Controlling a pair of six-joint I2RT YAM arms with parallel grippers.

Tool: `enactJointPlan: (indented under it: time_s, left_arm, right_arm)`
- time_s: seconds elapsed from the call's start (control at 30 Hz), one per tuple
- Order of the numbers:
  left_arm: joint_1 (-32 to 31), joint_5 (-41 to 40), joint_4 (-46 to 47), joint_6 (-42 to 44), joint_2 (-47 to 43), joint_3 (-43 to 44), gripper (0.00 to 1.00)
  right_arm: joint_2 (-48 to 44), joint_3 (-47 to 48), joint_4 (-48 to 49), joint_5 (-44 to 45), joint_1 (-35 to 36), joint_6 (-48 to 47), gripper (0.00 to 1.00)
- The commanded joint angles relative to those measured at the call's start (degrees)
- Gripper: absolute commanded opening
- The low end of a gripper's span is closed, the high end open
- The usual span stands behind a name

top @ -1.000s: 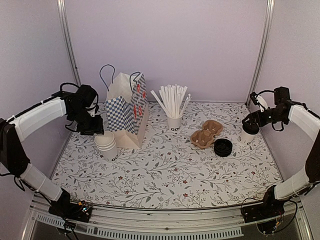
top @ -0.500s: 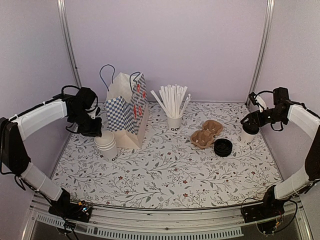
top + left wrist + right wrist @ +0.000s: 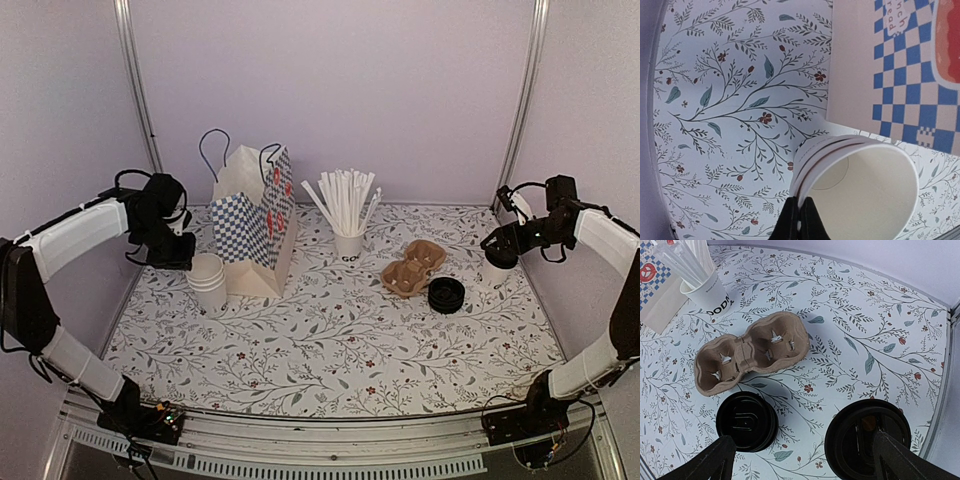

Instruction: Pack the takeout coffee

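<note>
The takeout coffee (image 3: 493,274), a white cup under a black lid (image 3: 867,437), stands at the far right of the table. My right gripper (image 3: 500,250) hangs open just above it. In the right wrist view one fingertip (image 3: 902,460) overlaps the lid and the other is far to the left over the mat, so the gripper (image 3: 802,462) holds nothing. A stack of white paper cups (image 3: 207,283) stands by the bag. My left gripper (image 3: 800,202) is shut on the rim of the stack's top cup (image 3: 860,190), one finger inside and one outside.
A checked paper bag (image 3: 255,220) stands upright behind the cup stack. A white cup of straws (image 3: 347,240) is at the back centre. A brown two-cup carrier (image 3: 413,267) and a pile of black lids (image 3: 446,295) lie left of the coffee.
My left gripper's jaws have closed onto the top cup's rim, and the cup stack has shifted slightly to the left. The right arm has hardly moved.
</note>
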Motion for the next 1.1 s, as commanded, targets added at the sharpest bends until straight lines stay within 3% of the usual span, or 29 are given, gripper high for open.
enactJointPlan:
  time_s: [0.0,0.27,0.53,0.63,0.77,0.93,1.0,1.07]
  left_arm:
    - [2.6,-3.1,-0.9,1.8,-2.5,-0.8,0.00]
    - [14.0,-1.7,2.3,3.9,-4.2,-2.5,0.00]
    - [19.3,4.2,7.6,1.9,-3.6,-5.2,0.00]
    - [20.2,2.5,7.6,1.3,-5.2,-5.0,0.14]
    - [20.5,0.2,6.7,1.1,-8.6,-2.7,0.47]
    - [20.6,-2.7,2.6,0.3,-11.3,4.2,0.69]
    - [20.5,-2.6,2.5,-0.4,-12.7,6.9,0.97]
    - [20.4,-0.8,1.9,-0.6,-13.5,10.2,1.00]
  right_arm:
    - [0.1,1.6,-0.5,-1.3,-0.1,0.0,0.99]
    - [0.0,1.7,-0.7,-1.6,-0.1,0.0,0.99]
    - [-0.6,1.5,-1.1,-1.7,-0.1,-0.3,0.99]
    - [-1.0,1.4,-1.2,-1.6,-0.1,-0.4,0.99]
    - [-1.0,1.3,-1.1,-1.6,-0.1,-0.6,0.99]
    - [-0.5,1.9,-1.4,-1.9,-0.1,-0.6,0.99]
    - [-0.5,2.0,-1.5,-1.8,-0.1,-0.6,0.99]
    - [-0.5,2.2,-1.5,-1.7,-0.1,-0.6,0.99]
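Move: My left hand already pinches the left rim of the stacked cups; their middle is about 4 cm to its right, 1 cm ahead and 6 cm down. The clear spot for them lies roughly 7 cm left, 1 cm ahead and 12 cm below, with the side rail level with the hand, 15 cm left. The paper bag is some 13 cm ahead and 15 cm right. From my right hand, the clear spot is about 77 cm left, 2 cm back, 16 cm below. Keeping its pinch on the rim, my left hand drags the stacked cups about 10 cm left at an even height, away from the paper bag and towards the side rail, turning some 15 degrees counter-clockwise. There it eases to a stop, opens wide to let go of the rim, and rises about 10 cm clear, its fingers tipping up and forward. ##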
